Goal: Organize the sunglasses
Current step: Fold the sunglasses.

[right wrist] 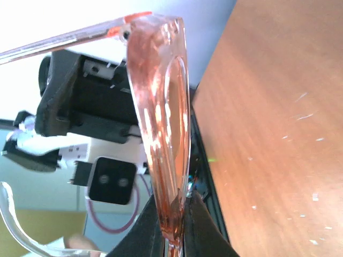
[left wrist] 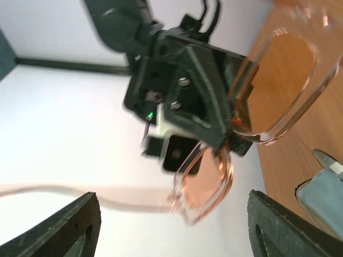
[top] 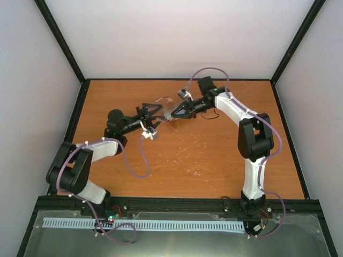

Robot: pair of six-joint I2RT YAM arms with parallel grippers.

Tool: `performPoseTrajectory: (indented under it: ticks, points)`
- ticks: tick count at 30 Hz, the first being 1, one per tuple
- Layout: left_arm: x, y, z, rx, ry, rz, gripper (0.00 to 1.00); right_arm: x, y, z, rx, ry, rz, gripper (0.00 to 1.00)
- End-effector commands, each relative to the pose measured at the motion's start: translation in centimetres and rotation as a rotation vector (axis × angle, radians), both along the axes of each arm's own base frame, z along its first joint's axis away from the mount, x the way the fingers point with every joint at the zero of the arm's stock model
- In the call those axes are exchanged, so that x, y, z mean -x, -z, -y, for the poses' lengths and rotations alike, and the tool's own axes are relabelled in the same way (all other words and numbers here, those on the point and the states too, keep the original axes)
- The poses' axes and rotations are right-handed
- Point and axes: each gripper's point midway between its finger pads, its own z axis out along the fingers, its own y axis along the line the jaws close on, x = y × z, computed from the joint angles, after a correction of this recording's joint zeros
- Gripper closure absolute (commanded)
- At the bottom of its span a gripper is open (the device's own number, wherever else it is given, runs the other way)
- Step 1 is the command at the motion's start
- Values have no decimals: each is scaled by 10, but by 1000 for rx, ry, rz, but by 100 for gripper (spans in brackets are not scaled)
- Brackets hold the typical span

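The sunglasses (top: pixel 165 103) are translucent amber and are held in the air above the far middle of the table. My right gripper (top: pixel 170 114) is shut on them; in the right wrist view its fingertips (right wrist: pixel 201 227) pinch the bridge of the sunglasses (right wrist: pixel 163 118). My left gripper (top: pixel 159 114) faces the right one and is open. In the left wrist view the sunglasses (left wrist: pixel 206 182) hang between and just ahead of its spread fingers (left wrist: pixel 69 227), with one temple arm running out to the left. Neither left finger touches them.
The wooden table (top: pixel 203 155) has black rails round it and white walls behind. A light blue-grey thing (left wrist: pixel 321 193) shows at the right edge of the left wrist view, low by the table. The arms meet tip to tip over the far centre.
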Motion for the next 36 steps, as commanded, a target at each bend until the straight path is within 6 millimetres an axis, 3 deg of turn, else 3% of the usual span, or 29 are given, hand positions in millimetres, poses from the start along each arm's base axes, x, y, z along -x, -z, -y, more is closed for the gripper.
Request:
performPoseTrajectory:
  ticks: [1, 4, 8, 12, 15, 19, 25, 36]
  points:
    - [-2, -33, -21, 158, -151, -133, 26, -29, -19, 30, -3, 107, 76, 97]
    - [-16, -42, -35, 272, -259, -340, 39, -34, -14, 34, 21, 124, 86, 97]
    - [-68, -46, -48, 426, -424, -749, 70, -24, 2, 33, 63, 96, 66, 97]
    - [-103, -66, -49, 543, -382, -1025, 81, -7, 4, 27, 32, 41, 33, 97]
    - [-115, -81, -46, 586, -299, -1159, 85, -2, -3, 25, 9, 26, 37, 97]
    - [-104, -88, -30, 530, -123, -1330, 87, -2, -11, 23, -17, 22, 45, 97]
    - [-64, -93, -8, 413, 169, -1581, 85, -18, -12, 17, -22, 31, 61, 97]
    - [-41, -88, 9, 338, 230, -1661, 85, -33, -6, 1, -6, 21, 70, 97]
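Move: The sunglasses hang in the right fingers, pinched at the bridge, about 5 cm to the right of the left hand and some 2 cm lower. The forward temple, still open, lies roughly 5 cm ahead of the left hand and 2 cm to its right, about level; from the right hand it is some 6 cm ahead, 3 cm left, 3 cm up. The case with its cloth is 2 cm ahead, 7 cm right and about 22 cm below the left hand. Around the sunglasses' open forward temple, from its near side to its far side, goes the empty left hand: up and forward, swinging a little left, some 12 cm forward at most, then back about 6 cm and in to the right, rolling over 90 degrees about its fingers, which nearly close. The right hand keeps its pinch, moving forward and right, back, then forward again. ##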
